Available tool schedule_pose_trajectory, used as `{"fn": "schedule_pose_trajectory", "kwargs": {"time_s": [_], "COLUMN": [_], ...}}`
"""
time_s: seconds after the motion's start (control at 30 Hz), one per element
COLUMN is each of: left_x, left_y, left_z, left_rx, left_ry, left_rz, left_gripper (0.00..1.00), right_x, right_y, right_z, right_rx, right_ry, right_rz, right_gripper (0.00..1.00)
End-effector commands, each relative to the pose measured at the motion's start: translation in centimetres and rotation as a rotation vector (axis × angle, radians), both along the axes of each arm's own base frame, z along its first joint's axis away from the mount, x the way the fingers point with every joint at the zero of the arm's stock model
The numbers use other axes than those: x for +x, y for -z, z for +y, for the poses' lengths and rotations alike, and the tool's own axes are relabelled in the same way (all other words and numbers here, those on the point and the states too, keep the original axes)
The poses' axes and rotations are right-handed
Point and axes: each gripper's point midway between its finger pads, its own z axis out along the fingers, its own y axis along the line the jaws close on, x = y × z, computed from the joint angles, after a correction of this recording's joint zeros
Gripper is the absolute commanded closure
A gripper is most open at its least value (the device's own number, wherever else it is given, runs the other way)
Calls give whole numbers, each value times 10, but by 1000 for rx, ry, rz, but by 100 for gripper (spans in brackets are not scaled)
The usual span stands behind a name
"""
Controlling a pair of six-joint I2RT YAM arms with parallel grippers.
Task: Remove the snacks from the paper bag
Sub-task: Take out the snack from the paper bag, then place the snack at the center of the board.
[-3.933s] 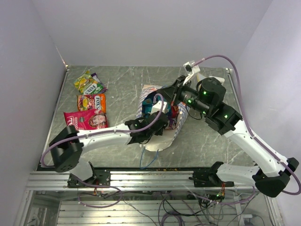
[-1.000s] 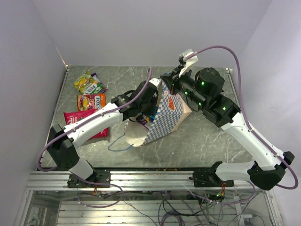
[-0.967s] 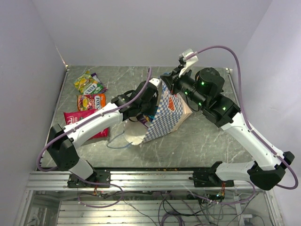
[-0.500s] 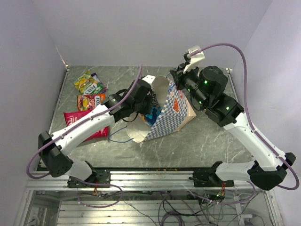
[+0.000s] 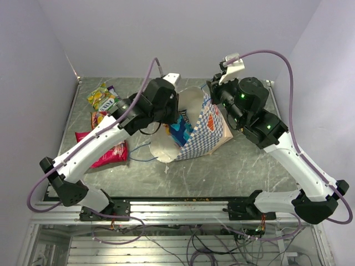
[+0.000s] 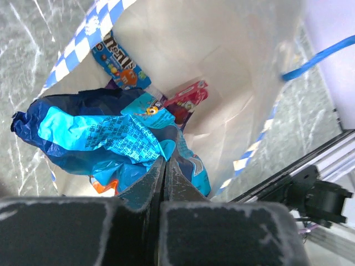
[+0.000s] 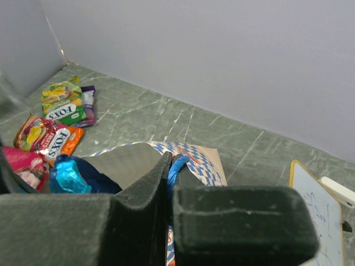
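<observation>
The paper bag (image 5: 204,133), blue-and-white checked with a cream inside (image 6: 222,66), lies tilted with its mouth toward the left. My right gripper (image 5: 211,95) is shut on its upper rim and blue string handle (image 7: 178,160). My left gripper (image 5: 177,121) hangs at the mouth, shut on a crumpled blue snack packet (image 6: 105,138), which also shows in the top view (image 5: 180,132). Deeper inside lie an M&M's packet (image 6: 119,61) and a red packet (image 6: 186,100). Left of the bag on the table lie other snacks: a yellow-green one (image 5: 101,95), an orange one (image 5: 100,117) and a red one (image 5: 108,155).
A loose blue string handle (image 5: 141,152) trails on the table to the left of the bag. A white board with a tan edge (image 7: 316,210) lies at the back right. The left wall runs close beside the laid-out packets. The aluminium rail (image 5: 177,209) borders the near edge.
My left arm has risen and drawn back toward the bag's mouth with the blue packet in its grip. The right gripper has lifted the rim higher, so the bag stands more open.
</observation>
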Motion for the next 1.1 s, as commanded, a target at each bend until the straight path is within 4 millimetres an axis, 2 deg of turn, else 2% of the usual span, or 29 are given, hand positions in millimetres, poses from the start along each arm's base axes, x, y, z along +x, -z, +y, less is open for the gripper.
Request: {"fn": "schedule_pose_trajectory", "kwargs": {"time_s": [0.0,0.23,0.43,0.5,0.83,0.97,1.07], "left_x": [1,0,8,10,20,32,49], "left_y": [-72,-117,-158,-166,-173,-150,-115], "left_z": [-7,20,59,76,161,194,221], "left_rx": [-183,-205,-270,-264,-143,-108,-113], "left_ry": [-8,-73,-192,-262,-601,-707,-772], "left_rz": [-88,-145,-198,-220,-304,-251,-161], "left_gripper": [93,93,93,93,93,93,93], "right_x": [4,13,19,21,24,22,20], "right_y": [-10,-6,1,3,11,11,10], "right_z": [-9,-19,-19,-19,-19,-21,-21], "right_rx": [1,-19,-31,-40,-31,-24,-24], "right_ry": [38,99,84,81,38,26,14], "right_rz": [-24,-18,-9,-4,22,17,10], "right_gripper": [100,100,100,100,100,100,100]}}
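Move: The left hand holds the blue packet at the paper bag's mouth; the bag's middle is about 10 cm right, 2 ahead and 15 below. The packet is bound for the laid-out snacks: the orange packet lies some 28 cm left, 12 ahead and 30 below, the red packet level ahead and 30 left, the green packet 20 ahead and 29 left. From the right hand, the orange packet is about 40 cm left, 7 ahead, 42 below. Left hand raises the held packet about 12 cm, then swings 18 left towards the snacks; right keeps the handle. ##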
